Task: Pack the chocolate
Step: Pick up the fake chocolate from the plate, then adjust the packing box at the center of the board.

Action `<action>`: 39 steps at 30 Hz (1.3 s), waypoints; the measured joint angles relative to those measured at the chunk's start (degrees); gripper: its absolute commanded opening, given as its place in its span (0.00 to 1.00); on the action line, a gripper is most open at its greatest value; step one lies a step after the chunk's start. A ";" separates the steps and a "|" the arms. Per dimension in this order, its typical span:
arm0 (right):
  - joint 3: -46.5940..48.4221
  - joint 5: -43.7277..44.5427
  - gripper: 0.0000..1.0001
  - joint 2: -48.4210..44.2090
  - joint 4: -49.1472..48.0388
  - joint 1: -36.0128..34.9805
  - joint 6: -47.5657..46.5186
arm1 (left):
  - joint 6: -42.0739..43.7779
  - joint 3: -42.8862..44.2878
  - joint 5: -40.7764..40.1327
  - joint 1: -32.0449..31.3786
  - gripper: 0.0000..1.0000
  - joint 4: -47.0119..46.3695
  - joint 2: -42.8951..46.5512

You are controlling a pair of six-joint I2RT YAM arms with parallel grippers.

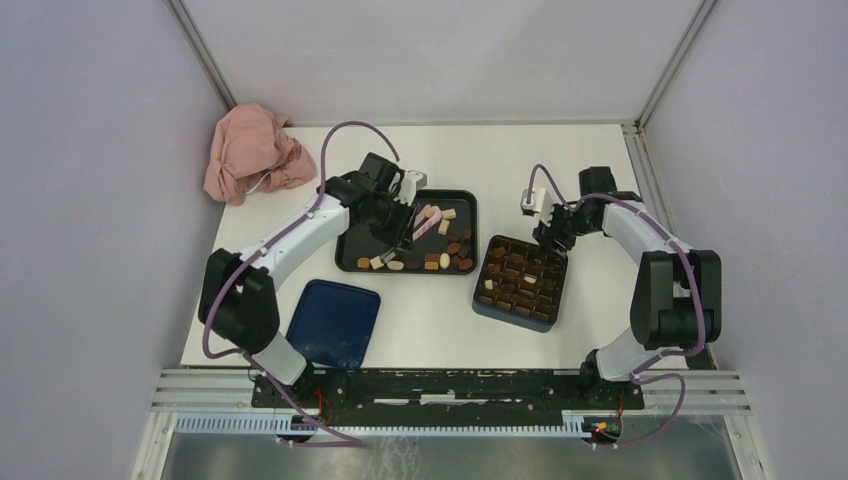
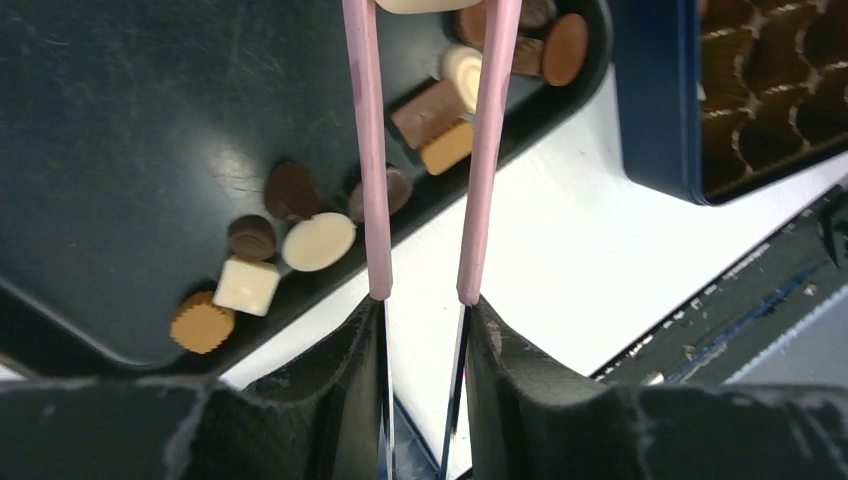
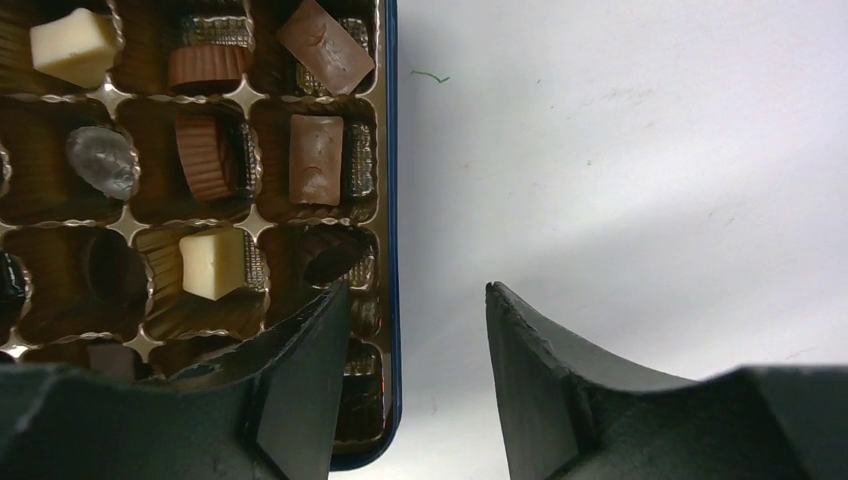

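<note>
Loose chocolate pieces (image 2: 318, 241) in dark brown, tan and cream lie in a black tray (image 1: 356, 240). My left gripper (image 2: 423, 298) is shut on the pink tongs (image 2: 372, 150), which reach out over the tray. A cream piece (image 2: 425, 4) sits between the tong arms at the top edge of the left wrist view. The dark blue box (image 1: 521, 282) with a brown grid insert holds several pieces (image 3: 315, 158). My right gripper (image 3: 415, 290) is open, straddling the box's back rim, one finger over the cells and one over bare table.
A dark blue lid (image 1: 334, 322) lies flat at the front left. A crumpled pink cloth (image 1: 255, 152) sits at the back left corner. Grey walls enclose the white table (image 1: 560, 160) on three sides.
</note>
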State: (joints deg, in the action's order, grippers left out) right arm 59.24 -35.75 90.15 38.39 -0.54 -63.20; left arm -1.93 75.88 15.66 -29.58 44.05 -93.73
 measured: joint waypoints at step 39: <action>-0.52 6.97 0.00 -7.30 2.51 -0.92 -1.57 | -3.80 -9.73 5.03 -24.22 0.05 -9.29 7.67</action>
State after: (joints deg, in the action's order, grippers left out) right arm 58.72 -28.77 82.85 40.91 -1.45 -64.77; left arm -5.74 66.15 20.69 -53.80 34.76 -86.06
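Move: The chocolate box, where the pale chocolate gripped in the left hand's tongs is headed, has its middle about 26 cm to that hand's right, 8 cm back and 9 cm below. The dark plate's middle is some 3 cm ahead of the left hand, straight below by 11 cm; the blue tray is about 17 cm left and 16 cm back. From the right hand, the box's middle lies roughly 8 cm back, 6 cm left and 4 cm lower, the far rim between its open fingers. The pale chocolate stays gripped in the tongs as the left hand carries it off the plate towards the box, about 14 cm back and 10 cm right, turning some 25 degrees clockwise, rising a little, then sinking at the end. The box's far rim, near the right corner, is pinched by the right hand, which dips about 2 cm, closes, then raises it about 5 cm. ##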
